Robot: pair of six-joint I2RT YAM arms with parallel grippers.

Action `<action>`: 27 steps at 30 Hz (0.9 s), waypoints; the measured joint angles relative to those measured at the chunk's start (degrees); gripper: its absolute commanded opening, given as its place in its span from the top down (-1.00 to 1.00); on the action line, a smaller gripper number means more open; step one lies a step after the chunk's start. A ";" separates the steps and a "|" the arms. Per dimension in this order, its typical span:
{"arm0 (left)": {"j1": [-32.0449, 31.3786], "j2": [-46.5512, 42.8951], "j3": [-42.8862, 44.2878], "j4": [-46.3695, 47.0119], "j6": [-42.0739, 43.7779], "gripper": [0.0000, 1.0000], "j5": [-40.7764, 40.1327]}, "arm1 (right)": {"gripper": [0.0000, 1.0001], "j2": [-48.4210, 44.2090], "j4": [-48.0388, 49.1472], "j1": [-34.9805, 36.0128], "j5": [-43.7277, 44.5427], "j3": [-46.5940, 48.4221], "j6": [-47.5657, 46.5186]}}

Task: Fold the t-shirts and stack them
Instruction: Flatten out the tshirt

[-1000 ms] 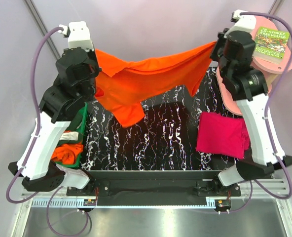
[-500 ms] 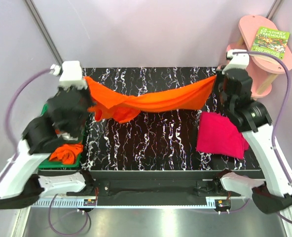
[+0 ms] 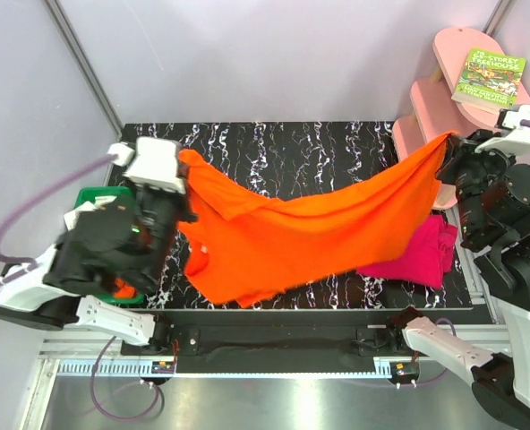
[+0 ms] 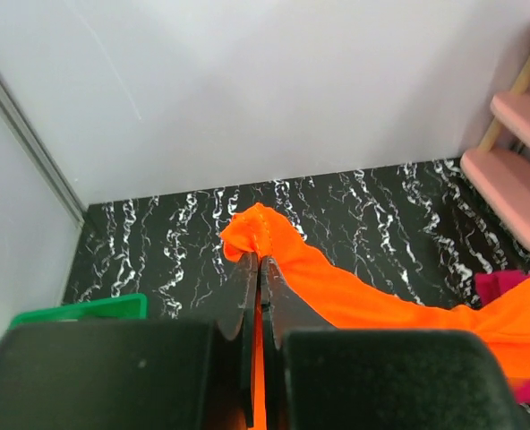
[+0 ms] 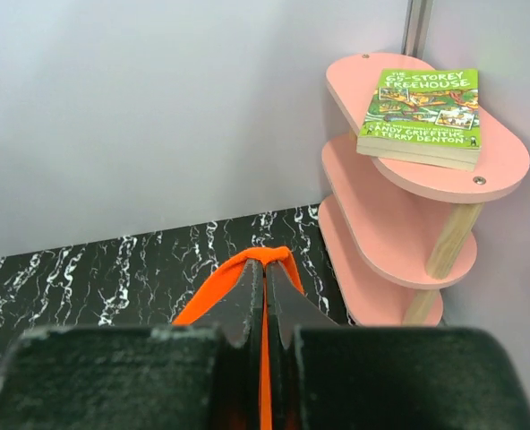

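A bright orange t-shirt (image 3: 310, 228) hangs in the air, stretched between both arms above the black marble table (image 3: 283, 143). My left gripper (image 3: 184, 170) is shut on its left end (image 4: 258, 235), and my right gripper (image 3: 446, 148) is shut on its right end (image 5: 267, 260). The cloth sags in the middle and its lower hem drapes toward the table's front edge. A folded magenta-pink t-shirt (image 3: 422, 251) lies at the right of the table, partly hidden behind the orange one. More t-shirts sit in the green bin (image 3: 93, 193) at the left, mostly hidden by my left arm.
A pink three-tier shelf (image 3: 466, 81) stands at the back right, with a green-covered book (image 3: 489, 76) on its top tier, also seen in the right wrist view as the book (image 5: 422, 112). Grey walls close off the back and left.
Both arms have pulled back toward the near edge and swung apart. The orange shirt came down and forward with them, from a taut band at the back to a sagging sheet over the table's middle.
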 measured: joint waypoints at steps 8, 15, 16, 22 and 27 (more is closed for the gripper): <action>0.66 2.67 -0.35 2.38 2.03 1.00 0.20 | 1.00 1.51 0.42 0.07 1.09 -2.71 -0.81; 22.49 -4.70 -14.29 33.73 23.69 1.00 -0.59 | 1.00 11.91 4.28 -0.02 2.01 -3.74 -1.57; 25.33 -3.89 -12.20 30.99 21.24 1.00 0.33 | 1.00 13.94 4.52 -0.17 1.90 -2.89 -1.49; 49.42 3.32 -1.03 12.15 3.19 1.00 15.69 | 1.00 30.38 6.29 -1.77 -0.37 5.44 0.13; 63.10 9.97 -1.57 3.72 -7.76 1.00 29.68 | 1.00 39.36 6.95 -4.44 -3.15 12.13 2.91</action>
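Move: Both hands already hold the orange t-shirt by its upper corners, about 50 cm above the table. The table's middle lies some 16 cm ahead and 16 cm right of the left hand; the green bin is about 8 cm ahead and 22 cm left of that hand. From the right hand, the table's middle is about 10 cm ahead and 29 cm left, the pink t-shirt almost straight below, 4 cm right, and the pink shelf some 24 cm ahead, 17 cm right. Fling the orange t-shirt out over the table, both grippers shut on its corners. Drive the right gripper about 20 cm forward while sinking 10 cm and drifting left, its fingers tipping down. Let the left gripper swing briefly right, then sweep it left and forward, about 15 cm each way, turning some 35 degrees counter-clockwise and dipping slightly at the end. ##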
